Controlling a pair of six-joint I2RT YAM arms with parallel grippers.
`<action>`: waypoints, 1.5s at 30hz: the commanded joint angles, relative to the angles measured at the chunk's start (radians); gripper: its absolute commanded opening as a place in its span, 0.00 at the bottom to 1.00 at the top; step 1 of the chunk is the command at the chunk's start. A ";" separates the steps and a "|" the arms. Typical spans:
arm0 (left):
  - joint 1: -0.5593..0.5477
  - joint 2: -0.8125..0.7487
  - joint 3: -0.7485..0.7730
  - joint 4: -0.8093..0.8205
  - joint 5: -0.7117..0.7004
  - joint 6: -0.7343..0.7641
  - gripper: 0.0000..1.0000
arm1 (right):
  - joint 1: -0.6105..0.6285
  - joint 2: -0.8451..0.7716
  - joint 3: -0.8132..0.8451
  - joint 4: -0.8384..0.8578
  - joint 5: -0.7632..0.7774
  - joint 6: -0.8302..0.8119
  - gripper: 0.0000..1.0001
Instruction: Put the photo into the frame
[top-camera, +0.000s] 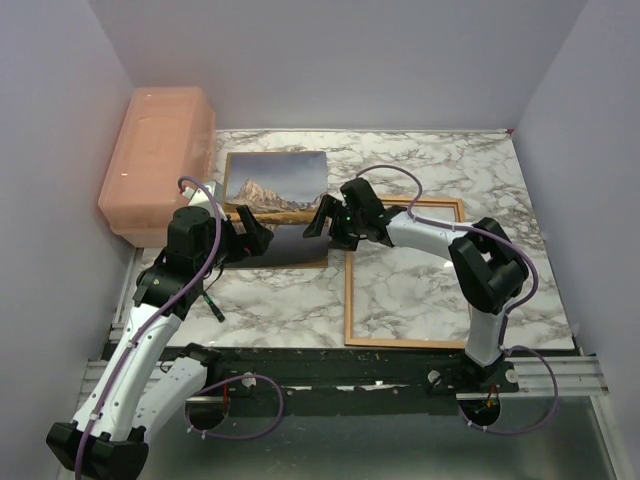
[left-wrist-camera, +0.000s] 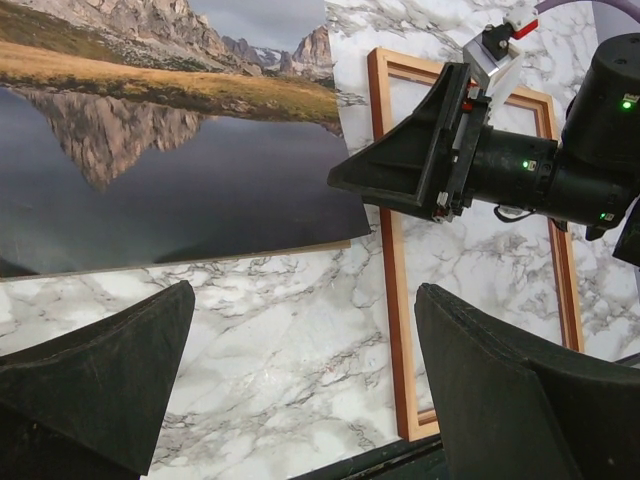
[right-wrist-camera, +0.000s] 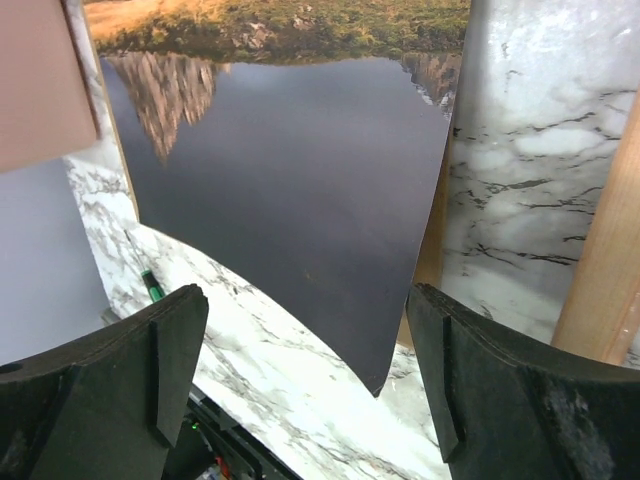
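Note:
The photo (top-camera: 275, 205) of a mountain mirrored in a lake lies face up at the back left of the marble table. To its right lies the frame (top-camera: 348, 290), with its light wood side showing and marble visible through the pane. My left gripper (top-camera: 255, 232) hovers open over the photo's near left part. In the left wrist view its fingers (left-wrist-camera: 120, 370) have marble and the frame's wooden edge between them. My right gripper (top-camera: 330, 225) is open at the photo's right edge. The photo's (right-wrist-camera: 300, 170) near corner sits between the open fingers (right-wrist-camera: 470, 380) and nothing is gripped.
A brown backing board (top-camera: 226, 190) lies under the photo and shows along its edges. A translucent pink box (top-camera: 160, 160) stands at the back left, against the wall. A black rail (top-camera: 330, 360) runs along the table's near edge, just below the frame.

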 joint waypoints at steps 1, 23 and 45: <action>0.006 0.005 0.007 0.008 0.022 0.002 0.94 | 0.002 -0.014 -0.035 0.088 -0.047 0.051 0.86; 0.007 0.015 -0.004 0.008 0.019 0.008 0.94 | 0.001 0.129 -0.186 0.474 -0.156 0.260 0.67; 0.007 0.026 -0.013 0.015 0.039 -0.002 0.94 | 0.004 0.223 -0.109 0.541 -0.186 0.293 0.16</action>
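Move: The photo's middle lies about 12 cm left of the right hand, 6 cm ahead and 5 cm down, with its right edge almost under the hand and its near right corner some 6 cm back. The backing board lies beneath the photo in almost the same place; the frame's middle is roughly 19 cm to the hand's right and 9 cm back. From the idle left hand the photo's middle is about 14 cm ahead, 2 cm to the right and 20 cm below. The right hand pushes in over the photo's right edge, going about 5 cm left in all and sinking some 4 cm: first down and a little back, then left and slightly forward again almost level, with a last small dip. Meanwhile the wrist tilts some 20 degrees so the fingers point flatter and more to the left, and the wide-open fingers draw in to about two thirds, hold there, then close at the end around the photo's right edge, a few centimetres ahead of the near corner. ##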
